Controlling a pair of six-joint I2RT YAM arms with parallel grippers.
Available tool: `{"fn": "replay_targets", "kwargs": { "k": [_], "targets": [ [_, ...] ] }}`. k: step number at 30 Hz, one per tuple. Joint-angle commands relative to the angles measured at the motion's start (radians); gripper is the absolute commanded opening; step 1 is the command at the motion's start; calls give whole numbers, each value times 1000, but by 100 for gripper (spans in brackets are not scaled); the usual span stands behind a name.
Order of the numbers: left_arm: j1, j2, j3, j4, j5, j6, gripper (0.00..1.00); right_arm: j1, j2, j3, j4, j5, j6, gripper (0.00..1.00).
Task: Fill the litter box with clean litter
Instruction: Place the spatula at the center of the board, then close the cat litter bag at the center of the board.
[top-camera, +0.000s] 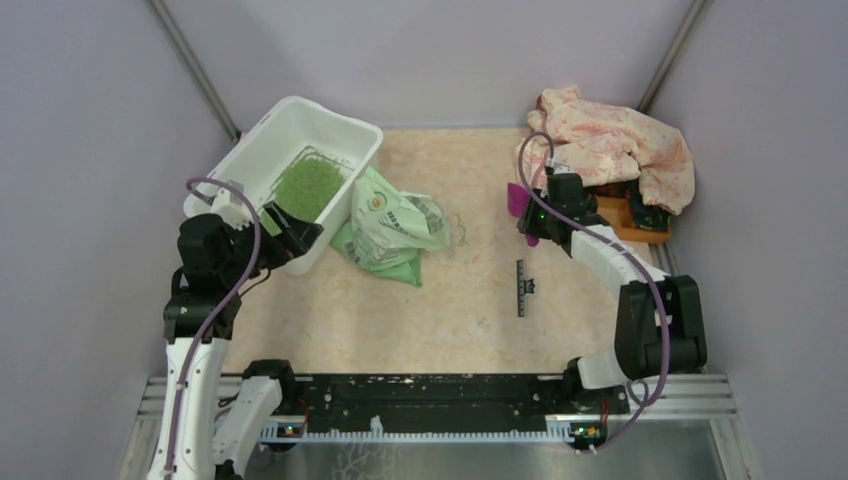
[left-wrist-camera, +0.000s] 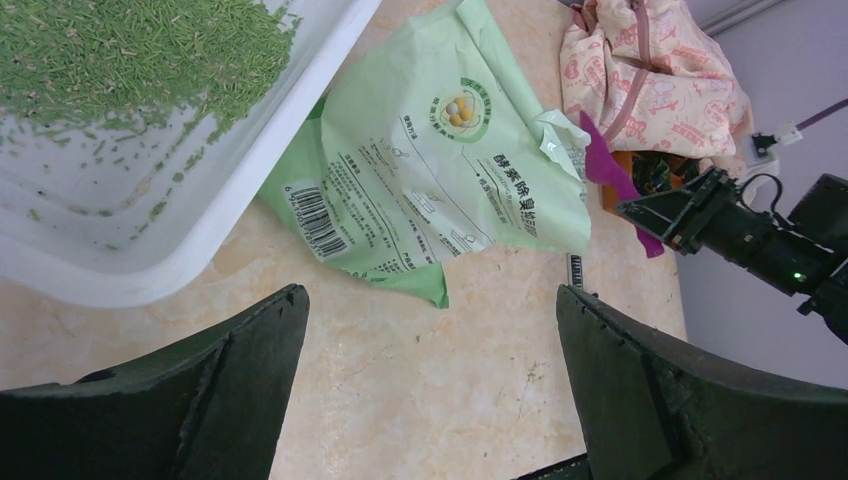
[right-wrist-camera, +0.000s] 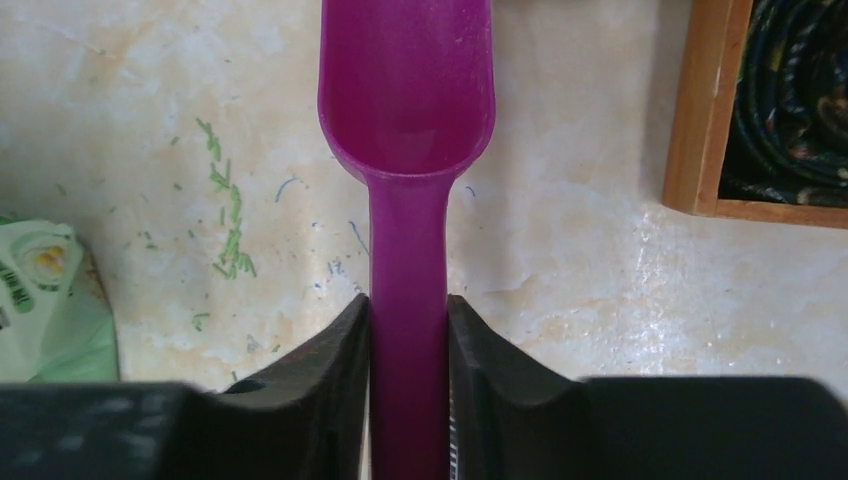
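Observation:
The white litter box (top-camera: 352, 128) sits at the back left, with a patch of green clean litter (top-camera: 307, 187) on its floor. My left gripper (top-camera: 292, 233) hangs open at the box's near right corner. In the left wrist view its fingers (left-wrist-camera: 430, 300) stand wide over bare table, beside the box wall (left-wrist-camera: 150, 270) and the litter (left-wrist-camera: 120, 50). My right gripper (top-camera: 531, 224) is shut on the handle of a purple scoop (top-camera: 516, 196) at mid-right. In the right wrist view the scoop bowl (right-wrist-camera: 407, 90) looks empty, its handle pinched between the jaws of that gripper (right-wrist-camera: 407, 310).
A light green printed bag (top-camera: 390, 230) lies crumpled just right of the box. A pink cloth (top-camera: 610, 145) is heaped at the back right over an orange wooden tray (top-camera: 630, 222). A black strip (top-camera: 521, 288) lies mid-table. Stray green granules (right-wrist-camera: 228, 220) dot the table.

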Motion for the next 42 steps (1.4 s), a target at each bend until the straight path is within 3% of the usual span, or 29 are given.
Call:
{"fn": "replay_targets", "kwargs": {
  "k": [1,5,9,14,18,22,26,31,38,42],
  "targets": [
    [4,-8,-23,56,31,-24,99,-3,60,14,66,9,-33,39],
    [5,8,-8,50,27,-16,99,-2,10,-18,95,-15,-48,53],
    [5,21,-4,55,29,-11,99,18,-95,-34,134,-151,-78,59],
    [5,69,28,72,42,0,99,162,-145,52,196,-378,-156,61],
    [5,98,69,70,45,1,99,272,-12,268,165,-489,-266,61],
    [4,91,79,66,46,-2,99,300,189,503,117,-572,-334,62],
    [4,78,80,42,40,8,99,310,338,623,147,-718,-349,71],
    [5,73,81,24,43,13,99,385,460,749,70,-614,-439,73],
    [5,85,86,25,45,16,99,422,568,837,51,-716,-426,74],
    [4,86,85,28,50,13,99,476,617,899,-85,-607,-497,71]
  ]
}}
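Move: The right hand holds the spatula by its handle, bowl pointing outward. The spot where it will lie has its middle some 9 cm below, about 2 cm farther out and 3 cm left. From this hand the black strip lies about 7 cm back, straight behind; the wooden tray 8 cm ahead and 20 cm right; the litter bag 2 cm ahead and 31 cm left. The laying spot is roughly 12 cm ahead, 41 cm right and 26 cm below the left hand. Down about 3 cm towards the board, the right hand opens its fingers and lets go of the spatula. It then rises and swings left in an arc, crossing some 30 cm to the litter bag, turning nearly 70 degrees counter-clockwise and opening wider, and sinks to bring the spread fingers about the bag's upper part; contact can't be seen. ##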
